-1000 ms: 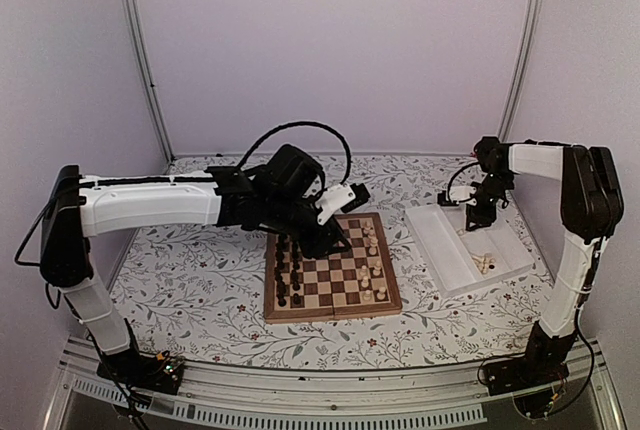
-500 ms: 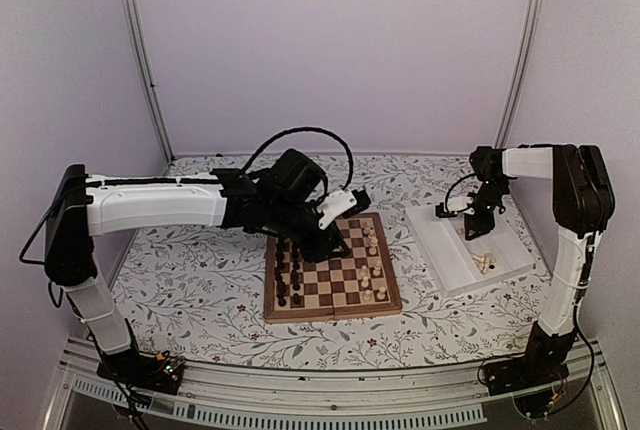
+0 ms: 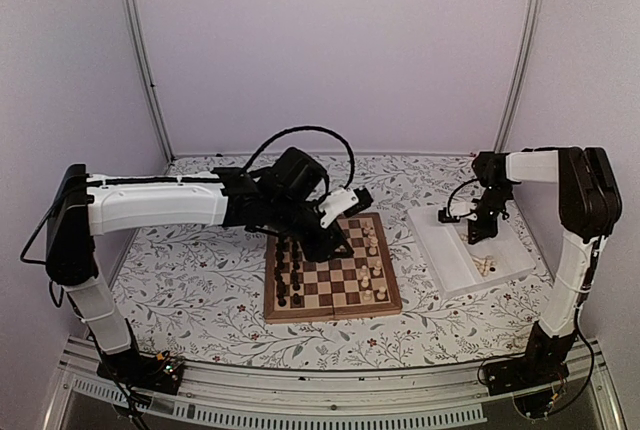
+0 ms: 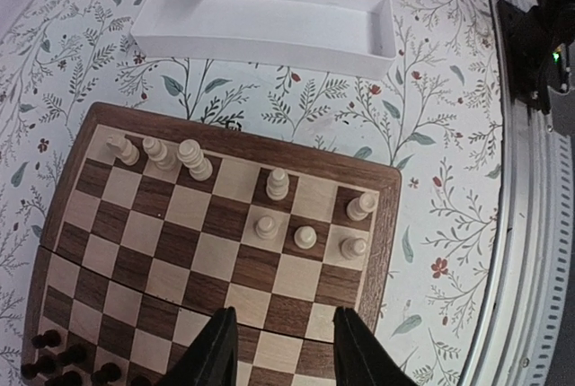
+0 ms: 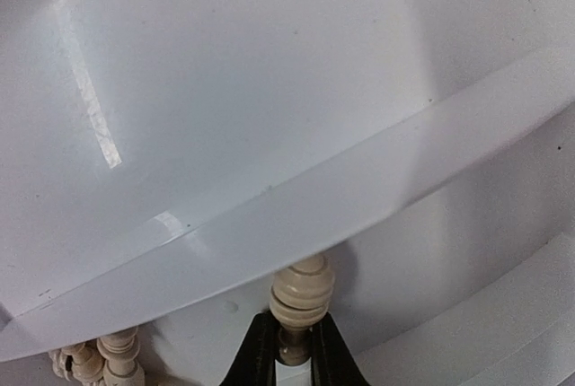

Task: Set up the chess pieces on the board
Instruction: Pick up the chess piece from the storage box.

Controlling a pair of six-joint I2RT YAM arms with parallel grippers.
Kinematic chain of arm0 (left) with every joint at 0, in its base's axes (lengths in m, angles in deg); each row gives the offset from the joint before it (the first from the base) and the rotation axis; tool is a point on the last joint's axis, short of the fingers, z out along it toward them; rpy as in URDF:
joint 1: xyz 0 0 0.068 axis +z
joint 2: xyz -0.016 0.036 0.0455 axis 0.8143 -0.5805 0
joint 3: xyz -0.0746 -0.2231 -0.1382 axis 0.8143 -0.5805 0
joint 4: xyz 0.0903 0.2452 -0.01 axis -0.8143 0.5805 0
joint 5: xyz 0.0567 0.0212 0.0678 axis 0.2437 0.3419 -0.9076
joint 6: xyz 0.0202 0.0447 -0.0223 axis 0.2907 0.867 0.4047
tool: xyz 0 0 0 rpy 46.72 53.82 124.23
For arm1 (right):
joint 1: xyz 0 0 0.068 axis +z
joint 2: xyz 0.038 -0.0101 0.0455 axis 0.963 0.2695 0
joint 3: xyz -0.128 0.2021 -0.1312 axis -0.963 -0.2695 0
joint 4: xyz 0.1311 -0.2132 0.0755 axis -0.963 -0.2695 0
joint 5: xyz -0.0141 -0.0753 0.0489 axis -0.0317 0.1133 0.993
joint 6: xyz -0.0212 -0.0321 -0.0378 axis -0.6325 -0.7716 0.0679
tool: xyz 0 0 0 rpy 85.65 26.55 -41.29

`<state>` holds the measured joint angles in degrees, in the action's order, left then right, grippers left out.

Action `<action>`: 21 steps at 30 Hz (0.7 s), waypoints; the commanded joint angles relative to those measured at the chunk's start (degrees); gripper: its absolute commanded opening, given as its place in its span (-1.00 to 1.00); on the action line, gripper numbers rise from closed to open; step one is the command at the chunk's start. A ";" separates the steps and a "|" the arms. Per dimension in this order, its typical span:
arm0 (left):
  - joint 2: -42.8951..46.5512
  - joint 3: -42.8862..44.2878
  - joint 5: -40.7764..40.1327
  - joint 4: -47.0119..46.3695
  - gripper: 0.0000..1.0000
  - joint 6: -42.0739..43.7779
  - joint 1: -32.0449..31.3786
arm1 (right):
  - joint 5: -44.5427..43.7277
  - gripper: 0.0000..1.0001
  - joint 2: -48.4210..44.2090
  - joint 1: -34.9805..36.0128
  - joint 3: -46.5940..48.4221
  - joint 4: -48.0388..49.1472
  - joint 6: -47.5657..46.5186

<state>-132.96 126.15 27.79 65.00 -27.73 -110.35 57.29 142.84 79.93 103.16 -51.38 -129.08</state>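
Note:
The board lies mid-table, with dark pieces along its left side and cream chess pieces along its right. My left gripper hovers open over the board, nothing between its fingers; several cream pieces stand in the two rows nearest the tray. My right gripper is down in the white tray, shut on the neck of a cream chess piece. In the top view that gripper sits over the tray's far part.
The white ridged tray lies right of the board, with a few loose cream pieces in its near end and beside my right fingers. Dark pieces stand at the board's other side. A floral cloth covers the table.
My right gripper has closed onto the cream piece in the tray after shifting slightly. The left arm has barely moved and stays open over the board.

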 commanded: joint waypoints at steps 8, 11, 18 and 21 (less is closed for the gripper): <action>-0.29 3.63 1.03 -13.35 -0.19 -15.82 -0.15 | 5.28 -0.89 -17.92 -0.72 -7.60 -0.41 9.63; -0.88 1.98 1.44 -21.21 -0.15 -21.20 -0.15 | 9.63 -0.88 -22.55 -0.61 -9.22 -0.69 12.30; -8.92 6.51 5.78 -34.75 -0.10 -31.25 -0.15 | 24.93 -0.86 -31.54 6.26 -8.38 -3.76 16.94; -12.85 9.53 8.08 -37.08 -0.12 -33.56 -0.38 | 26.46 -0.86 -33.51 12.17 -8.66 -3.51 19.25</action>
<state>-140.98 131.83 31.88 35.26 -55.27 -110.39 76.15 112.52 85.96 94.77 -53.37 -114.02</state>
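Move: The right hand is low in the storage box, already gripping a light chess piece. The left gripper waits roughly 32 cm to its left, 13 cm back and 14 cm higher. The remaining pieces lie some 7 cm back and 2 cm right of the right hand, and the board's middle about 36 cm left and 8 cm back. From the left hand the gripped piece is about 32 cm right, 13 cm ahead and 14 cm below. Up, after a short slide back, the right hand lifts the pinched piece about 15 cm out of the storage box, curving left towards the left gripper and further back while its fingers tip leftward. The left hand comes to meet it, rising and reaching right some 8 cm each, a little forward too; its part-open fingers swing up about 30 degrees to point nearly level at the piece. ##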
